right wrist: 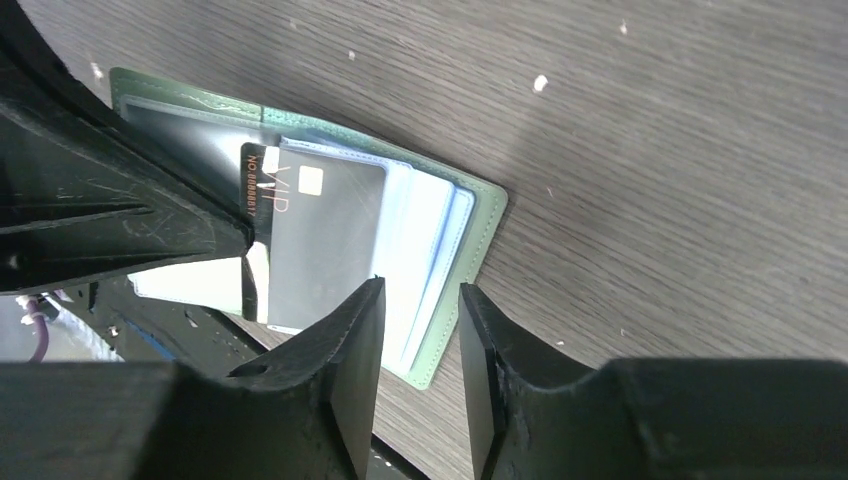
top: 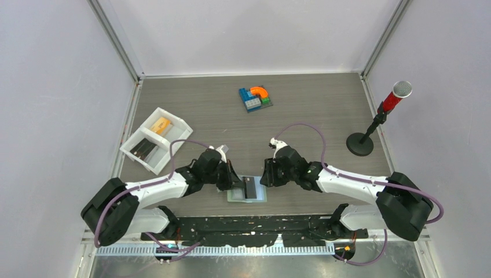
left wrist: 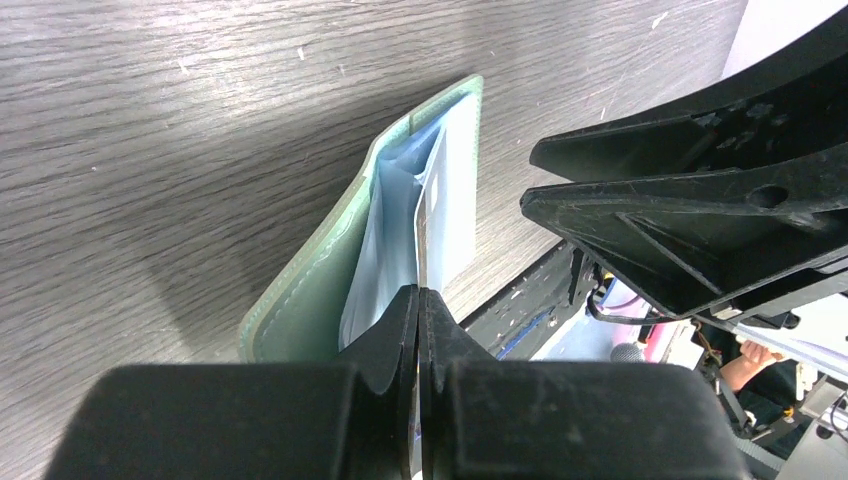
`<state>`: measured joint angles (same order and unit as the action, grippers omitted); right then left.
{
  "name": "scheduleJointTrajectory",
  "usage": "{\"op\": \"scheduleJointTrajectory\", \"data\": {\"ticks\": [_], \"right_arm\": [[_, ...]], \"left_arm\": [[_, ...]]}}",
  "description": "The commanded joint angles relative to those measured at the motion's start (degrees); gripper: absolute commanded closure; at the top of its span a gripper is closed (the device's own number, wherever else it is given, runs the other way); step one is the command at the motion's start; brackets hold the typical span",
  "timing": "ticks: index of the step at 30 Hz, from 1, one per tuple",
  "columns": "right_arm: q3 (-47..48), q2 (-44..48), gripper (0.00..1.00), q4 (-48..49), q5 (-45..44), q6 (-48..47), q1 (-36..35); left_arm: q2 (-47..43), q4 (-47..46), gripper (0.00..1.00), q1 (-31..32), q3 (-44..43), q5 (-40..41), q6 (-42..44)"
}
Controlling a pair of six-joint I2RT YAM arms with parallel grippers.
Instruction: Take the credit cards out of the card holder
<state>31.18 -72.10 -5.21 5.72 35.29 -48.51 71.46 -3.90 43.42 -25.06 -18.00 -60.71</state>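
Note:
The sage-green card holder (top: 234, 197) (right wrist: 480, 215) lies open near the table's front edge, its light blue sleeve pages (left wrist: 395, 210) fanned. A dark credit card (right wrist: 325, 240) (top: 252, 187) marked VIP sticks partly out of a sleeve toward the spine. My left gripper (left wrist: 421, 292) (top: 236, 184) is shut on that card's exposed edge, and the card shows edge-on between its tips. Over the holder's right edge my right gripper (right wrist: 420, 288) (top: 264, 174) hangs open, with nothing between its fingers.
A white two-compartment tray (top: 128, 145) at the back left holds an orange card (top: 161, 124) and a dark card (top: 143, 149). A toy block cluster (top: 255, 97) sits at the back centre. A red microphone on a stand (top: 382, 116) stands at the right.

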Motion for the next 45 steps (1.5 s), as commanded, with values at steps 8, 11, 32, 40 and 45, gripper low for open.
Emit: {"op": "scheduleJointTrajectory", "data": {"ticks": [8,11,32,40,45], "right_arm": [[1.35,3.78,0.56,4.62,4.68,-2.32,0.43],[1.13,3.30,0.55,7.35,6.71,-1.82,0.44],[0.81,-5.08,0.57,20.27,12.76,4.97,0.40],[-3.70,-1.23,0.22,34.10,17.70,9.92,2.39],[-7.82,-3.76,0.16,47.97,25.58,16.67,6.36]], "left_arm": [[-9.61,10.84,1.00,-0.65,-4.20,3.52,6.08],[-9.74,7.25,1.00,-1.31,-3.12,0.12,5.43],[-9.20,20.56,1.00,-5.44,-11.26,-0.16,13.45],[-19.87,16.71,1.00,-6.53,-8.64,-2.89,13.43],[-24.37,16.33,1.00,-7.02,-8.62,-3.37,14.62]]}}
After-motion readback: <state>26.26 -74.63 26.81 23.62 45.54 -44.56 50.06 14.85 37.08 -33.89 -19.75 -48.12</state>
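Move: I already pinch the card's left edge with my shut left fingers; its middle, still partly under the clear sleeve, lies about 3 cm right, 1 cm back and 2 cm below them. The open card holder's middle is roughly 2 cm right, 2 cm back and 3 cm down; the white tray is some 31 cm left and 16 cm ahead. From my half-open right hand the card is about 6 cm left, 2 cm back, 2 cm down. Keeping the pinch, I draw the card up out of its sleeve with my left hand, rising some 3 cm, easing left, then climbing fast to about 10 cm up, fingertips tilting upward. My right hand goes up and left about 6 cm each, with a short dip midway, swings its fingers nearly 30 degrees towards level and spreads them wide beside the card's free end. ##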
